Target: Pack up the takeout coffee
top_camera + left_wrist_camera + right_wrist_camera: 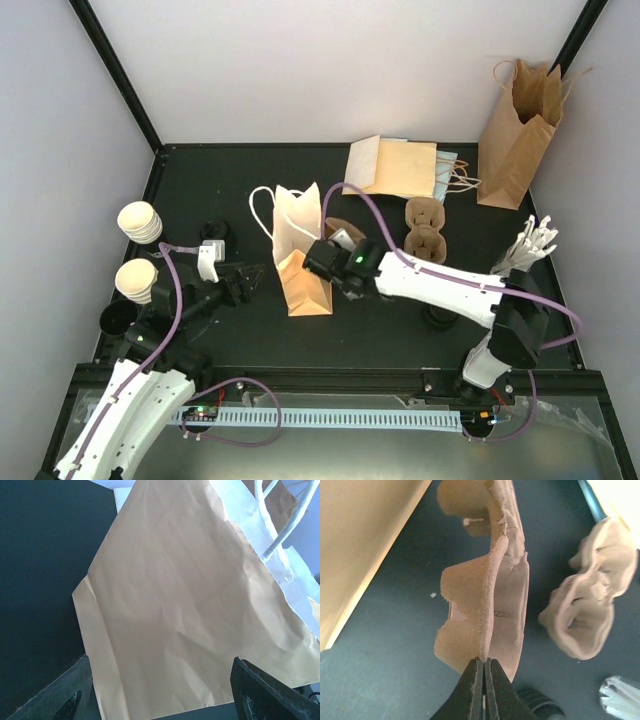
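Two cream-white paper cup stacks (140,222) (135,280) stand at the table's left edge, with no lids on them that I can see. A tan paper bag (300,255) with white handles stands upright mid-table. My left gripper (240,283) is open just left of it. In the left wrist view the bag's side panel (190,595) fills the space ahead of that gripper (160,662). My right gripper (484,661) is shut on the edge of a brown pulp cup carrier (485,580), held right of the bag (340,233).
A second pulp carrier (425,228) lies behind the right arm. Flat bags (395,165) and a tall standing bag (515,125) are at the back. Black lids (118,318) (213,232) (440,318) lie loose. White plastic utensils (530,245) sit at the right edge.
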Motion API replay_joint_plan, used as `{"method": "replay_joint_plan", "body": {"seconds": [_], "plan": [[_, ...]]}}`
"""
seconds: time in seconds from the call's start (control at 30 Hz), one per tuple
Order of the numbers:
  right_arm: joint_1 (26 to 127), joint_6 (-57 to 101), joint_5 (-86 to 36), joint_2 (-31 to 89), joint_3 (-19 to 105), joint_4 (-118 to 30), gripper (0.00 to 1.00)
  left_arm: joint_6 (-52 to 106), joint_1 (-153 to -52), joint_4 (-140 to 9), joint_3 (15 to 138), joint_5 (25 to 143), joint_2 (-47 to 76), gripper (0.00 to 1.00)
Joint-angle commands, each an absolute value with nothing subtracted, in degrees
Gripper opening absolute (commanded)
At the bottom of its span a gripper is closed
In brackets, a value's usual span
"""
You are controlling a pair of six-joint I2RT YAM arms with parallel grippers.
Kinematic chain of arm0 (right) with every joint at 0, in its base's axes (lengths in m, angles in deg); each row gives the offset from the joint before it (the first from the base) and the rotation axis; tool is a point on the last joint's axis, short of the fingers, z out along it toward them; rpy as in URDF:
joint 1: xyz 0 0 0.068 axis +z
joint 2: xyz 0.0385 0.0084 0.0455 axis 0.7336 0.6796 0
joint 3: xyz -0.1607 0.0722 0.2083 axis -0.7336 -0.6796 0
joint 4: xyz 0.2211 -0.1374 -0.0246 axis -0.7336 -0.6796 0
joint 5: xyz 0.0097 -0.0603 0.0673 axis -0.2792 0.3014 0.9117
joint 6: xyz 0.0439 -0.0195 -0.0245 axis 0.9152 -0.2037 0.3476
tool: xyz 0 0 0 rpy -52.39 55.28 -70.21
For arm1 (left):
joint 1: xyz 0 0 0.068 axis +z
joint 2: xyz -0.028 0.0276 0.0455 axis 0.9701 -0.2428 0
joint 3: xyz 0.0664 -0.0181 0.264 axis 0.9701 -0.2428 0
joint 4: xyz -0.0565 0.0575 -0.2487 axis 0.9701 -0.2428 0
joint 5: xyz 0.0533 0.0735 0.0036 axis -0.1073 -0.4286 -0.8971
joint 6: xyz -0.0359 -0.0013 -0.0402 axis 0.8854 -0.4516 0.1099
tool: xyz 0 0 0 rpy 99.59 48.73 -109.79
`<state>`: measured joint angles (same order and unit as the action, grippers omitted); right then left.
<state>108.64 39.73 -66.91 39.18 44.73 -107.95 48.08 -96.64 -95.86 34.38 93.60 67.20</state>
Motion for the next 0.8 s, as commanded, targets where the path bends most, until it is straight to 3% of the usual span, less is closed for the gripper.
{"method": "replay_joint_plan", "body": {"seconds": [0.0,0.2,0.27,0.37,0.6,0.77], "plan": [[113.5,42.7,-64.8,42.2,41.9,-107.1,0.07,47.8,-96.4,-96.5,36.8,92.5,67.7,0.78],[114.7,40.4,-55.4,37.8,37.7,-100.2,0.56,47.7,-96.4,-96.9,37.4,92.4,68.0,0.78],[114.7,39.7,-53.1,34.4,36.9,-97.5,0.67,47.6,-96.4,-97.2,37.7,92.3,68.0,0.78],[114.4,39.2,-52.5,32.2,36.2,-94.7,0.72,47.5,-96.4,-97.4,37.9,92.2,68.1,0.78],[111.9,39.9,-54.2,31.4,34.9,-92.1,0.74,47.0,-96.4,-98.4,38.9,91.8,68.5,0.79],[110.3,32.2,-52.4,25.0,28.9,-83.1,0.74,46.0,-96.4,-99.5,40.5,90.7,68.7,0.80]]}}
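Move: My right hand already holds the cup carrier on edge. The table spot it is going to lies about 5 cm ahead, 1 cm left and 12 cm below. The upright paper bag stands about 9 cm left and 5 cm ahead, its middle 3 cm lower. The other carriers lie some 16 cm ahead and 15 cm right, the black lid 2 cm back and 18 cm right. From my left hand the spot is roughly 9 cm ahead, 21 cm right and 18 cm down. Close along the paper bag's right side, my right hand sinks about 5 cm while drawing back as far and easing left, opening wide on the way down to let go of the carrier. Then I lift some 4 cm clear, slide a bit farther left and slightly forward again, the wrist rolling about 15 degrees so the fingertips swing towards the bag. ##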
